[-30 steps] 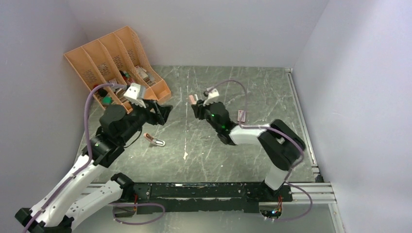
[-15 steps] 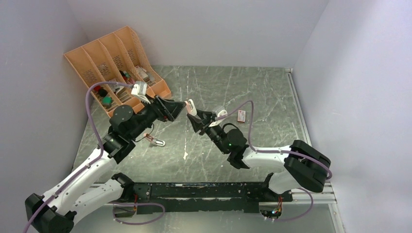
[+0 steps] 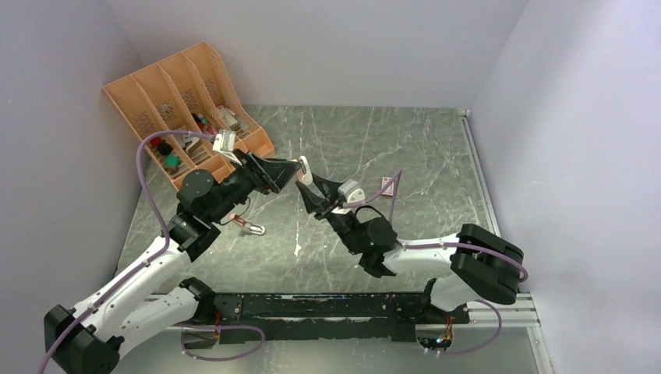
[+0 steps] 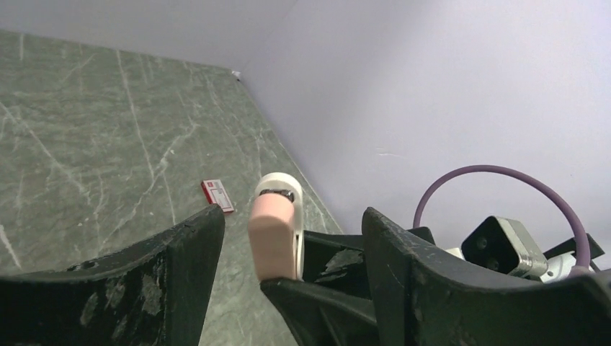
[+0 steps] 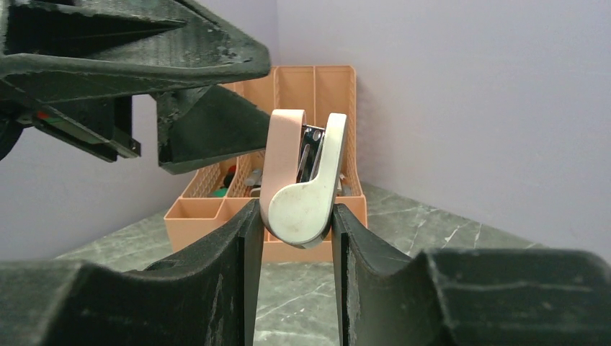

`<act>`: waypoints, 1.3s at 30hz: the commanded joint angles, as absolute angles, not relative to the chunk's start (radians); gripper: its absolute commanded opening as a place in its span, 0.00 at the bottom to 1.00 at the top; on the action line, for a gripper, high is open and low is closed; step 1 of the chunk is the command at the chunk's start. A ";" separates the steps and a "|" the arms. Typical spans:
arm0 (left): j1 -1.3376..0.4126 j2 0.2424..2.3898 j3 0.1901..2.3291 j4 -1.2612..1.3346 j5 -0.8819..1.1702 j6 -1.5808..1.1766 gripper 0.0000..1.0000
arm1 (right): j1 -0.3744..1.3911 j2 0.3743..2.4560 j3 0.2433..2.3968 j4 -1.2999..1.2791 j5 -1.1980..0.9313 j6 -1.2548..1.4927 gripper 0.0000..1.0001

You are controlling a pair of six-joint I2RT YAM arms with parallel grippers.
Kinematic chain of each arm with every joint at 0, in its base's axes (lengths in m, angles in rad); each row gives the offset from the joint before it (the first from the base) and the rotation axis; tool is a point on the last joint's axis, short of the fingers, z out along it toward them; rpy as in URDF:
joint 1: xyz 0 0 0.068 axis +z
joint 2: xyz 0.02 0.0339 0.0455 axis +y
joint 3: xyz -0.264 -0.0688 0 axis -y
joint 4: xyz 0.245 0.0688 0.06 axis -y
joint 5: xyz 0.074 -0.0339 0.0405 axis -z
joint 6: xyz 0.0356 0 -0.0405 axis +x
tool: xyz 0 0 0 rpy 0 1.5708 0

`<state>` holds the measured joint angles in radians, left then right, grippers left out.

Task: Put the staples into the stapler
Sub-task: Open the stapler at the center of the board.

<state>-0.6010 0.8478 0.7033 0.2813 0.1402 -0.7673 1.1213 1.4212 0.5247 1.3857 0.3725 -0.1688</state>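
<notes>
My right gripper [image 3: 316,188] [image 5: 295,213] is shut on the rounded hinge end of a pink-and-white stapler [image 3: 303,168] [image 5: 302,180] and holds it upright above the table's middle. The stapler's halves stand slightly apart, with metal showing between them. From the left, my left gripper [image 3: 293,173] [image 4: 288,220] is open, one finger on each side of the stapler's [image 4: 274,231] free end, neither touching it. The staples' red-and-white box [image 4: 217,195] [image 3: 386,185] lies flat on the table to the right, partly behind a cable in the top view. No loose staple strips show.
An orange desk organizer [image 3: 187,89] [image 5: 328,83] with several compartments of small items stands at the back left. A small pink-and-silver object [image 3: 249,227] lies on the table under my left arm. Grey walls close in the dark marbled table [image 3: 351,140].
My left gripper swung right to the table's middle. The right arm turned and carried the stapler slightly left, so its free end now sits between the left fingers.
</notes>
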 commanded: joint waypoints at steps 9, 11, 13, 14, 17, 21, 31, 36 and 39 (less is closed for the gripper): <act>-0.596 0.882 0.705 0.371 0.242 -0.779 0.54 | 1.156 1.437 0.565 1.474 0.411 -0.248 0.24; -0.596 0.883 0.701 0.375 0.248 -0.779 0.49 | 1.158 1.439 0.569 1.473 0.417 -0.250 0.24; -0.595 0.885 0.696 0.380 0.254 -0.784 0.46 | 1.158 1.440 0.571 1.476 0.423 -0.251 0.24; -0.596 0.885 0.693 0.383 0.257 -0.787 0.45 | 1.158 1.440 0.571 1.476 0.425 -0.252 0.24; -0.596 0.885 0.687 0.386 0.262 -0.789 0.35 | 1.162 1.442 0.572 1.476 0.427 -0.255 0.24; -0.596 0.889 0.687 0.388 0.271 -0.790 0.20 | 1.165 1.444 0.574 1.472 0.426 -0.259 0.24; -0.595 0.874 0.716 0.329 0.249 -0.676 0.07 | 1.178 1.407 0.583 1.289 0.400 -0.280 0.65; -0.595 0.902 0.795 0.258 0.337 -0.505 0.07 | 1.179 1.334 0.530 1.213 0.364 -0.277 0.69; -0.594 0.908 0.844 0.174 0.400 -0.363 0.07 | 1.179 1.245 0.510 1.068 0.308 -0.259 0.69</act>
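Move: The stapler being passed stands upright with its middle about 3 cm to the left hand's right, 1 cm ahead and 1 cm below; the right fingers already hold its white hinge end, its middle some 3 cm above them, 1 cm ahead and 1 cm left. From the left hand, the other stapler on the board is roughly 15 cm left, 2 cm ahead and 31 cm down; the staple box is 29 cm right, 16 cm ahead and 31 cm down. The stapler's pink arm is what the left hand goes for: it eases about 1 cm right while the right hand lifts the hinge end some 1 cm, and the left fingers close on the pink arm. Only then do the right fingers open and let go of the hinge; the right hand sinks about 2 cm, and the left, keeping its grip, rolls and turns some 10 degrees. ##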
